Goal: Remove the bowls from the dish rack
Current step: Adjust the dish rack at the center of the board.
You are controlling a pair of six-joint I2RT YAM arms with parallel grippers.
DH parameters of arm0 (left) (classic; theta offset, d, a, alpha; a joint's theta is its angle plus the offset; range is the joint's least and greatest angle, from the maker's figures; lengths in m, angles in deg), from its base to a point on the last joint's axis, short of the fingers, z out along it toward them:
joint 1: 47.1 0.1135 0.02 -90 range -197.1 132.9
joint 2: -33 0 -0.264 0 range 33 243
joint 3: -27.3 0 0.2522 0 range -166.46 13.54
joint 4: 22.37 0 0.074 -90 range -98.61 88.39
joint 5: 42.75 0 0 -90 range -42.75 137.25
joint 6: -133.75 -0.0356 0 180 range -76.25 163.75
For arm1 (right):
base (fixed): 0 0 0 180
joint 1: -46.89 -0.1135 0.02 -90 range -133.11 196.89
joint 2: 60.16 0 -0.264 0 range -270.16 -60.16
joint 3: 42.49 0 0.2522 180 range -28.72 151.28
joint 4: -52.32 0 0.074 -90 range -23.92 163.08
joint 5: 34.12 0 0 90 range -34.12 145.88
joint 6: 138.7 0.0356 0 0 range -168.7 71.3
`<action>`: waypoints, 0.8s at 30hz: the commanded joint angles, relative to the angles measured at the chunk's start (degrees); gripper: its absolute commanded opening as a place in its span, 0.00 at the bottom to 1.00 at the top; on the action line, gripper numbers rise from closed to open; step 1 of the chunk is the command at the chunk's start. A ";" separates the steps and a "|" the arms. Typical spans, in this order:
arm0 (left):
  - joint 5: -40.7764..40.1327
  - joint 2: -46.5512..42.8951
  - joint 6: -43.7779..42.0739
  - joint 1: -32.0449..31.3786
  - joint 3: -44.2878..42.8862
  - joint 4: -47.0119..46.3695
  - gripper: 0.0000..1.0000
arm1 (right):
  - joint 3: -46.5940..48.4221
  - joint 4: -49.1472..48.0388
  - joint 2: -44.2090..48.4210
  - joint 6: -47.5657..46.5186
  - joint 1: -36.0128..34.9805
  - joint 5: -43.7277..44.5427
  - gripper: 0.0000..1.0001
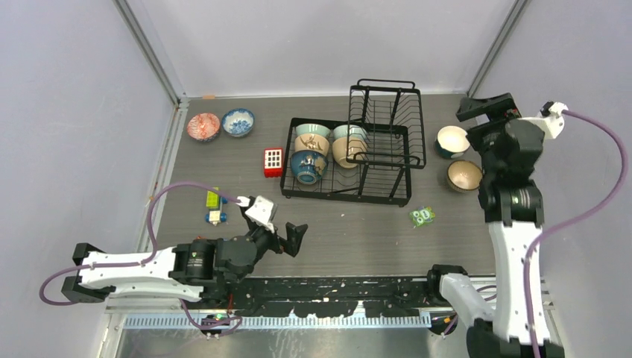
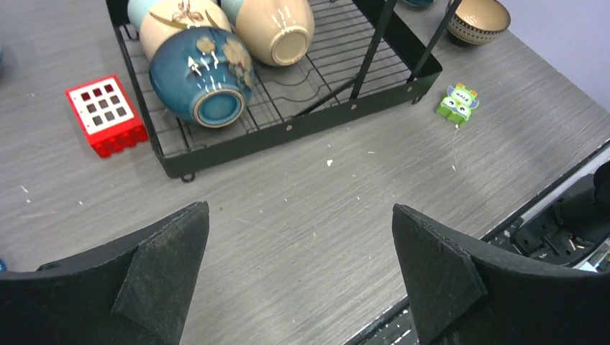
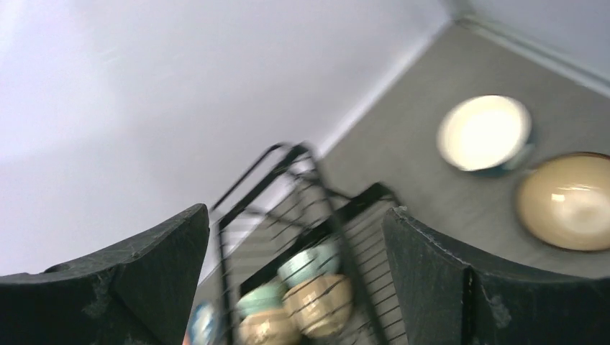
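Observation:
The black wire dish rack [image 1: 344,195] stands mid-table. In its tray several bowls lie on their sides: a dark blue bowl [image 1: 308,165], a tan bowl [image 1: 346,151] and pale green ones [image 1: 313,130] behind. On the table to the right of the rack sit a cream bowl [image 1: 452,140] and a brown bowl [image 1: 463,176]; a red patterned bowl [image 1: 203,127] and a blue-and-white bowl [image 1: 238,121] sit far left. My left gripper [image 1: 289,237] hangs open and empty, raised over the table in front of the rack [image 2: 288,129]. My right gripper [image 3: 295,215] is open and empty, raised above the cream bowl [image 3: 483,133].
A red block with white squares [image 1: 273,162] lies against the rack's left side. A green toy block [image 1: 422,216] sits in front of the rack's right corner. Small coloured blocks [image 1: 214,199] lie near the left arm. Walls close the left, back and right.

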 commanded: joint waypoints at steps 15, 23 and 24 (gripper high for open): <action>38.03 17.38 7.64 41.84 -10.28 -0.17 1.00 | -21.97 4.20 30.63 -4.39 -16.54 -14.68 0.92; 45.91 26.77 8.79 56.04 -12.18 -2.14 0.96 | -27.13 6.42 35.67 -5.06 -19.02 -10.99 0.92; 46.81 29.14 8.94 57.37 -12.82 -2.27 0.94 | -27.19 6.31 35.84 -4.98 -19.26 -10.65 0.92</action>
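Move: The dish rack's middle lies about 30 cm ahead of the left hand, 11 cm to its right and 18 cm below. The red block is 26 cm ahead, 10 cm left, and the blue bowl in the rack is 23 cm straight ahead. From the right hand the rack's middle is some 11 cm ahead, 23 cm left and 33 cm below; the owl toy is 6 cm back, 4 cm left, and the tan bowl 1 cm ahead, 7 cm right, both near table level. Both hands head wide open for the dish rack's front side, with no contact seen. The left swings about 14 cm forward, sinking and edging left to the front left corner while its fingers tip down some 25 degrees and turn counter-clockwise. The right draws back and left from above the set-down bowls, about 12 cm each way, rising first, then dropping well lower before the rack's right part as it turns some 30 degrees counter-clockwise. ##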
